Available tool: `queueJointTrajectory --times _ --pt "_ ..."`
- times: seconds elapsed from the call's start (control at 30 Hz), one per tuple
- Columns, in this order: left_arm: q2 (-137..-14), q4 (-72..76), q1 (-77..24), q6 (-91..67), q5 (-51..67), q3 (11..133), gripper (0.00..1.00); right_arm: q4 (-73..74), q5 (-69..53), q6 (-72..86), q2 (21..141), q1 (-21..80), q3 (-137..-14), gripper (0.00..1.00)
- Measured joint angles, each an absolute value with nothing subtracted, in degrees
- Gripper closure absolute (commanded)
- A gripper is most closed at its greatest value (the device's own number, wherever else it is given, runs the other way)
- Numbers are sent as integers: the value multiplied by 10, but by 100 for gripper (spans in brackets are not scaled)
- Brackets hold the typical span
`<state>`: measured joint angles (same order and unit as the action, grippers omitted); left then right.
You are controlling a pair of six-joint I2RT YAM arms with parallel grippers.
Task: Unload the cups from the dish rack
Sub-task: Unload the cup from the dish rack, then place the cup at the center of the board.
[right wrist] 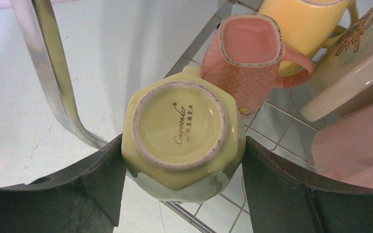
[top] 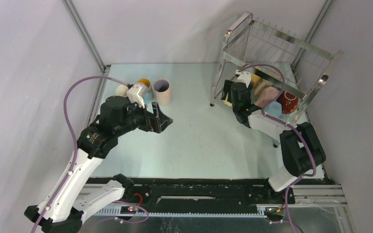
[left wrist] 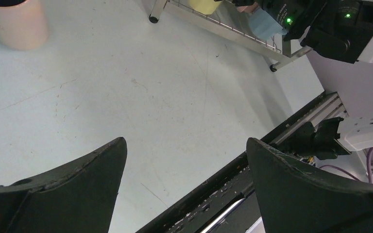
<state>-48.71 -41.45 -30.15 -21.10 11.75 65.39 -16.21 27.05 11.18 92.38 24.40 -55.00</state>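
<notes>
The chrome wire dish rack (top: 291, 53) stands at the back right. On its lower shelf my right gripper (right wrist: 183, 141) is shut on a yellow-green cup (right wrist: 182, 131) that lies with its base towards the camera, one finger pressed to each side. Behind it stand a pink cup (right wrist: 245, 53), a yellow cup (right wrist: 306, 24) and a cream patterned cup (right wrist: 349, 73). From above, a dark red cup (top: 287, 102) and a light blue cup (top: 273, 108) also show in the rack. My left gripper (top: 161, 119) hangs open over the table's middle left with nothing between its fingers (left wrist: 102, 165).
A pink cup (top: 162, 91), an orange cup (top: 143, 82) and a cream cup (top: 122, 90) stand on the table at the back left, behind my left arm. The rack's looped end frame (right wrist: 53, 73) runs just left of the held cup. The black base rail (top: 199, 194) lines the near edge.
</notes>
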Motion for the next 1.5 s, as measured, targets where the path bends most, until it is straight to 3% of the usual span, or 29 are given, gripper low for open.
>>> queueJointTrajectory --times 0.9,1.5 --pt "-467 -240 -302 -397 153 518 0 -93 283 140 785 281 -494 99" --pt "-490 -36 -301 -567 189 402 0 13 246 243 636 303 -484 100"
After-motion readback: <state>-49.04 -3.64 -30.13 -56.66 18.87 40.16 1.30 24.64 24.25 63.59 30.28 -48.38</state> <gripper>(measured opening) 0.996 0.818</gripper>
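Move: The right hand already holds the pale yellow cup just off the rack's lower shelf. The open left gripper it is being taken to hangs about 24 cm back, 28 cm left and 14 cm higher. The coral cup stands some 8 cm ahead and 5 cm right, the pale pink cup 2 cm ahead and 15 cm right, both roughly 6 cm lower. From the left hand, the yellow cup lies about 24 cm ahead, 28 cm right and 14 cm below. Keeping its pinch across the pale yellow cup's sides, the right hand draws it about 10 cm back and 8 cm up, away from the coral cup and out of the rack towards the left gripper, the hand's left side tilting up late on. Meanwhile the left hand, fingers wide open, goes some 6 cm right and 4 cm down towards the cup, rolling about 30 degrees so that its left side dips. ##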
